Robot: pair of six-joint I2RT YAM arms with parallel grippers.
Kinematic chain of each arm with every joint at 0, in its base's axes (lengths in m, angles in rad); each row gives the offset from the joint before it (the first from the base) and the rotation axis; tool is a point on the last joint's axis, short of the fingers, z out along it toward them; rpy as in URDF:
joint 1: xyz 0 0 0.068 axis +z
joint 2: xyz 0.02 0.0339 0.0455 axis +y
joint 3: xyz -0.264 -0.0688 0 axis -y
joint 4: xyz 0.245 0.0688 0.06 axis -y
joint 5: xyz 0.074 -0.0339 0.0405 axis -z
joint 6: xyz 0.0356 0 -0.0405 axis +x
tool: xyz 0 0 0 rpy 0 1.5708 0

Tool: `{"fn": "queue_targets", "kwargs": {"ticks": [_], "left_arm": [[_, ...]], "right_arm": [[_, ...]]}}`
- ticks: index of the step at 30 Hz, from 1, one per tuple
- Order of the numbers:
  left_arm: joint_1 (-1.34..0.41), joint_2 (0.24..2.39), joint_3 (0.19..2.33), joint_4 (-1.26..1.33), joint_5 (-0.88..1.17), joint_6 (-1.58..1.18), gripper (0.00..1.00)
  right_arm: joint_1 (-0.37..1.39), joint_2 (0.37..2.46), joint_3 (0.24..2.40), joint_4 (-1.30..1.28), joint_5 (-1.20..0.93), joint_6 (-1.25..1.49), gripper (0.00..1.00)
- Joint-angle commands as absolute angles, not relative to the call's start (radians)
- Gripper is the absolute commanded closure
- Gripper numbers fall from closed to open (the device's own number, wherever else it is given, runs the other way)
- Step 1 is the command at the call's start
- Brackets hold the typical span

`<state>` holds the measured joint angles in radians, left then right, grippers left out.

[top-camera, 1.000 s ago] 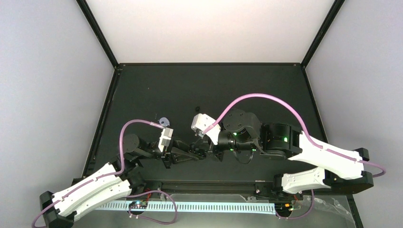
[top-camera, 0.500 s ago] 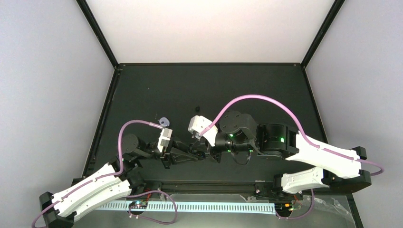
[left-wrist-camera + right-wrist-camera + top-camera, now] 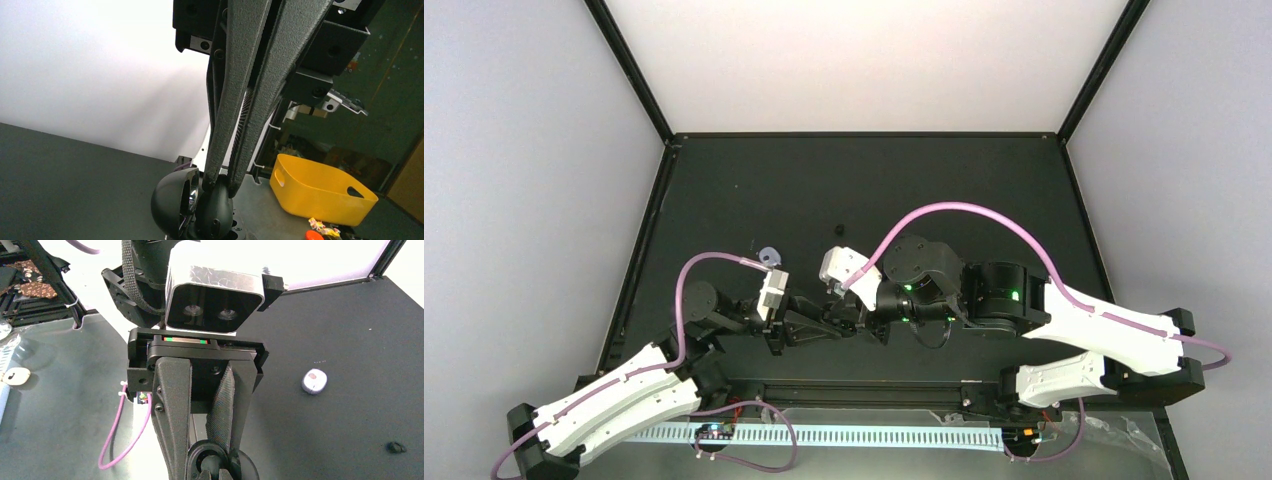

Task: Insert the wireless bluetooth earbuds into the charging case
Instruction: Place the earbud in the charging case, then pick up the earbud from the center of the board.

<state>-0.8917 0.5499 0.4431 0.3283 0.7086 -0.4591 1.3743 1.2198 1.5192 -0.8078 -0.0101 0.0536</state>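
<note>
My left gripper (image 3: 222,185) is shut on the rim of the black charging case (image 3: 215,215), holding it above the table near the front middle. The case's lid (image 3: 172,202) hangs open to one side. My right gripper (image 3: 210,475) faces the left one, tips shut, right at the case's open cavity (image 3: 207,460). A rounded dark shape sits in that cavity; I cannot tell whether the tips hold it. A small round purple-and-white object (image 3: 769,254) (image 3: 314,381) and a black earbud (image 3: 839,229) (image 3: 395,446) lie loose on the table behind the grippers.
The black table (image 3: 984,190) has raised rails along its sides and back. Off the table stand a yellow bin (image 3: 320,192) and small coloured bits (image 3: 315,232). A purple cable (image 3: 125,440) loops beside the left gripper.
My right gripper has moved a little to the left, closing in on the case in the left gripper. The left arm and the loose things have not moved.
</note>
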Motion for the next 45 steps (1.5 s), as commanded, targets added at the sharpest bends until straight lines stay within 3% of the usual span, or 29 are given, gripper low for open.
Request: {"fn": "queue_targets", "kwargs": {"ticks": [1, 13, 20, 28, 34, 37, 40, 45], "left_arm": [[-0.896, 0.548, 0.494, 0.358, 0.723, -0.452, 0.98], [-0.896, 0.549, 0.501, 0.364, 0.728, -0.458, 0.98], [-0.896, 0.547, 0.496, 0.358, 0.724, -0.454, 0.99], [-0.896, 0.549, 0.479, 0.357, 0.721, -0.453, 0.98], [-0.896, 0.542, 0.461, 0.359, 0.717, -0.46, 0.98], [-0.896, 0.531, 0.458, 0.349, 0.712, -0.464, 0.99], [-0.896, 0.506, 0.456, 0.317, 0.699, -0.465, 0.99], [-0.896, 0.435, 0.447, 0.207, 0.67, -0.454, 0.98]], "right_arm": [[1.382, 1.209, 1.499, -0.821, -0.017, 0.059, 0.99], [1.385, 1.233, 1.495, -0.809, -0.051, 0.061, 0.99], [1.385, 1.198, 1.498, -0.774, -0.051, 0.082, 0.78], [1.382, 1.123, 1.543, -0.698, -0.056, 0.123, 0.64], [1.357, 1.07, 1.539, -0.626, 0.052, 0.136, 0.53], [1.253, 1.027, 1.458, -0.559, 0.084, 0.191, 0.48], [1.017, 1.018, 1.324, -0.467, -0.033, 0.301, 0.47], [0.778, 1.147, 1.141, -0.305, -0.077, 0.415, 0.48]]}}
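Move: The black charging case, lid open, is in the left fingers, about 2 cm right of the left hand point and 1 cm above it. From the right hand, its shut fingers on an earbud, the case is some 3 cm below and 1 cm left. The spare earbud lies on the table about 40 cm ahead of the right hand, 2 cm left and 35 cm down; the purple case is 7 cm nearer than that earbud and some 15 cm farther left. Keep the left gripper's hold on the open case while you nudge the right fingertips under 1 cm back, left and down with the earbud. Then open the right fingers about halfway, lift off some 9 cm while drawing to the right, and swing fast forward about 15 cm, sinking again, out towards the spare earbud, hand turning roughly 30 degrees clockwise. ##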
